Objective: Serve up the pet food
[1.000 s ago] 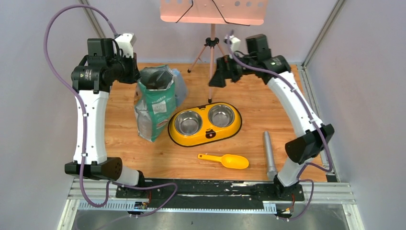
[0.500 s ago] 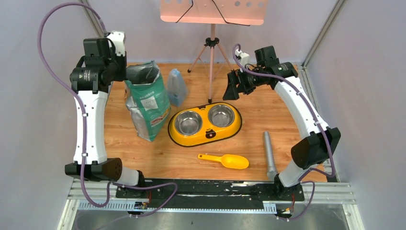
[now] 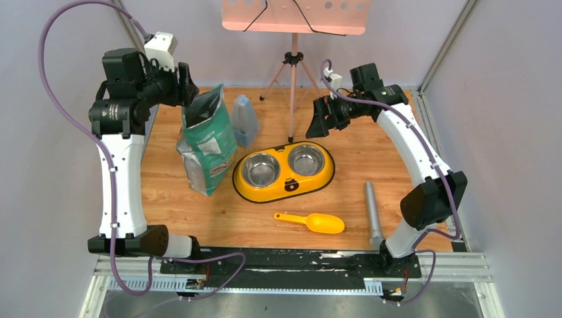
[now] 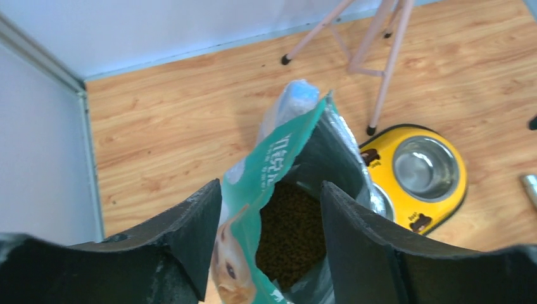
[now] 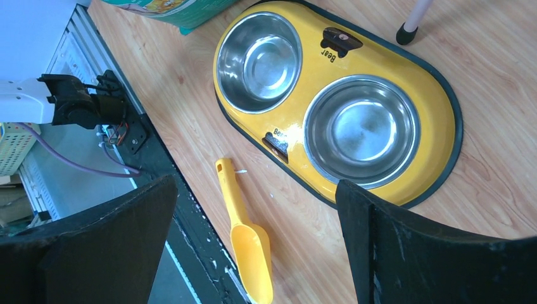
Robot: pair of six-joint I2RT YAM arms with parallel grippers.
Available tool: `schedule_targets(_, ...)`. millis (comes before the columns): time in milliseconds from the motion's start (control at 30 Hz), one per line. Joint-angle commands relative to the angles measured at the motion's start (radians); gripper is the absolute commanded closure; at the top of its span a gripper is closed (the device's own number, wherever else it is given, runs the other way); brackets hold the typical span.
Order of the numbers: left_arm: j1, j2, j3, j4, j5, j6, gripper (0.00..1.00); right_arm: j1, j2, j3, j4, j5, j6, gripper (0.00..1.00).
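The pet food [image 4: 292, 229] is brown kibble inside the open green-and-white bag [image 3: 209, 142]; it shows only in the left wrist view. My left gripper [image 3: 190, 91] hovers at the bag's top left rim. In the left wrist view it [image 4: 271, 190] is open, and the bag's near wall [image 4: 253, 183] stands between the fingers without being pinched. My right gripper [image 3: 317, 122] is open and empty, high above the yellow double-bowl feeder [image 3: 283, 185]. Both steel bowls [image 5: 259, 60] [image 5: 361, 130] are empty. The orange-yellow scoop [image 3: 311, 222] lies on the table in front of the feeder, and shows in the right wrist view [image 5: 248, 240].
A pale blue pouch [image 3: 244, 120] stands to the right of the bag. A tripod stand [image 3: 292, 73] with a pink board is at the back middle. A grey metal cylinder [image 3: 372, 211] lies at the front right. Walls close in left and right.
My left gripper has moved left and up along the bag's rim; the bag shifted left and stands narrower, uncovering the blue pouch. My right gripper moved right, away from the tripod.
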Motion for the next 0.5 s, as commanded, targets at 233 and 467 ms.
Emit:
schedule_targets(233, -0.030, -0.117, 0.018, 0.187, 0.287, -0.068, 0.21, 0.008, -0.063, -0.055, -0.036, -0.174, -0.262, 0.11)
schedule_targets(467, -0.117, -0.166, -0.028, 0.170, 0.295, -0.036, 0.14, 0.237, -0.128, -0.349, 0.020, -0.051, -0.600, 0.28)
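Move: Behind and below the right hand, the yellow scoop lies about 17 cm back, about level sideways and 25 cm down. The right bowl sits some 4 cm ahead and 1 cm left of that hand, the left bowl 3 cm ahead and 16 cm left; the grey tube is 13 cm back and 17 cm to the right. From the left hand the scoop is 18 cm back, 31 cm right and 41 cm down, and the food bag 2 cm ahead, 3 cm right and 27 cm below. Swinging back from above the right bowl, the empty right hand starts slowly, then speeds towards the scoop, about 6 cm back and 4 cm down, turning some 20 degrees counter-clockwise while its wide-open fingers narrow partway. The left hand draws away from the open bag, right, up and back by about 7 cm each, turning clockwise, tipping up and opening wider. ##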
